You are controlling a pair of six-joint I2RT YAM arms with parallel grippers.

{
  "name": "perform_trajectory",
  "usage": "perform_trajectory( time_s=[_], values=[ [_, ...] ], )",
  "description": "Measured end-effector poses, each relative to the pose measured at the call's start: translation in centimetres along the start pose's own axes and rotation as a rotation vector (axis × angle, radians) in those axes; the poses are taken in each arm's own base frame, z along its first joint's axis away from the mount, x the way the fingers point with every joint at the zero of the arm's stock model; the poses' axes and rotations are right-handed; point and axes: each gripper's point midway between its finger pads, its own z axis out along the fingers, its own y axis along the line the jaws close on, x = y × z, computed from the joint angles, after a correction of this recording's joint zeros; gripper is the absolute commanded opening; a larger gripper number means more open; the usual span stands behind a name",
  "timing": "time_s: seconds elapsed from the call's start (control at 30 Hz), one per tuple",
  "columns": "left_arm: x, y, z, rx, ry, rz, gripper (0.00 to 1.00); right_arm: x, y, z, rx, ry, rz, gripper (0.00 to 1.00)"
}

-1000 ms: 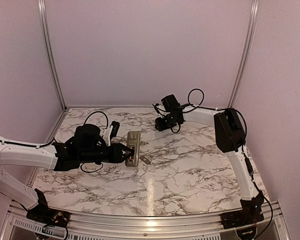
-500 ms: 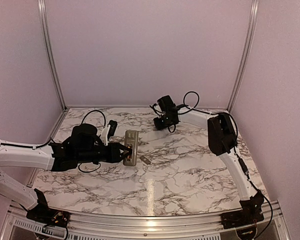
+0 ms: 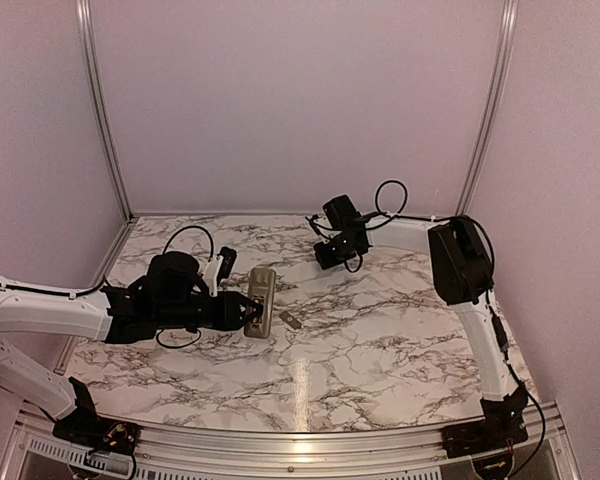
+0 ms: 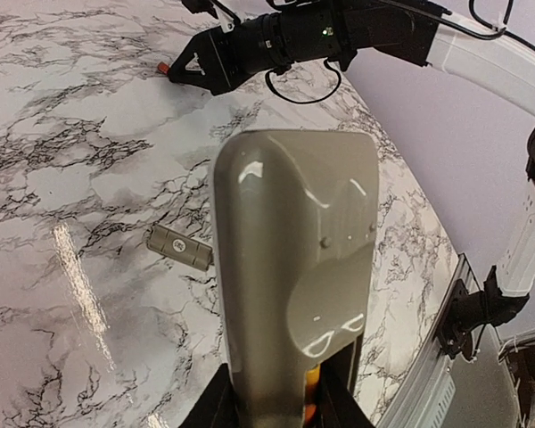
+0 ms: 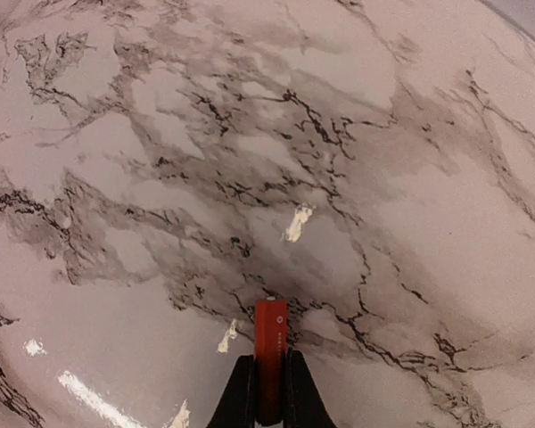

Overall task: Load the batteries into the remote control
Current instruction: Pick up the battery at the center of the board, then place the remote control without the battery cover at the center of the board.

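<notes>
My left gripper (image 3: 244,312) is shut on the near end of the remote control (image 3: 261,298) and holds it with its greyish back (image 4: 294,259) up. The open battery recess (image 4: 339,357) lies between the fingers (image 4: 212,403). An orange battery (image 4: 312,392) shows inside it. At the back of the table my right gripper (image 3: 320,260) is shut on another battery (image 5: 270,348), which sticks out past its fingertips low over the marble. That battery's tip (image 4: 162,68) shows in the left wrist view too.
A small loose grey cover plate (image 3: 291,321) lies on the marble table (image 3: 380,340) just right of the remote, and shows again (image 4: 180,247) in the left wrist view. Pale walls with metal corner posts (image 3: 490,110) close off the back and sides.
My right gripper's jaws have closed on the battery at the back of the table. The left gripper has shifted the remote slightly toward the near left.
</notes>
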Motion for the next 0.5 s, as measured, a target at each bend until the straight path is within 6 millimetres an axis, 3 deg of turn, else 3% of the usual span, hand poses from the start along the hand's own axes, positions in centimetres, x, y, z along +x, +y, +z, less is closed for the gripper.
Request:
perform_trajectory(
  time_s=[0.1,0.2,0.37,0.5],
  values=[
    [1.6,0.1,0.6,0.000,0.055,0.024,0.18,1.9,0.5,-2.2,-0.036,0.032,0.003,0.00],
    [4.1,0.1,1.3,-0.006,0.139,0.063,0.18,2.8,1.0,-5.7,-0.075,0.028,0.009,0.00],
    [8.2,0.0,3.2,-0.017,0.296,0.126,0.17,1.2,2.2,-12.9,-0.148,-0.087,0.000,0.00],
    [10.1,-0.6,5.4,-0.030,0.403,0.187,0.17,0.5,3.4,-18.9,-0.214,-0.189,-0.015,0.00]
  ],
)
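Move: For the right hand, low over the table with the battery already between its fingers, the remote control lies roughly 27 cm back, 13 cm to the left and 13 cm higher; the loose battery cover on the table is some 25 cm back and 7 cm left. The left hand already grips the remote: from it the battery is about 29 cm ahead, 13 cm right and 13 cm down, the cover 4 cm ahead, 6 cm right and 14 cm down. Right hand lifts its held battery about 15 cm and back; left hand lowers the remote some 9 cm. ##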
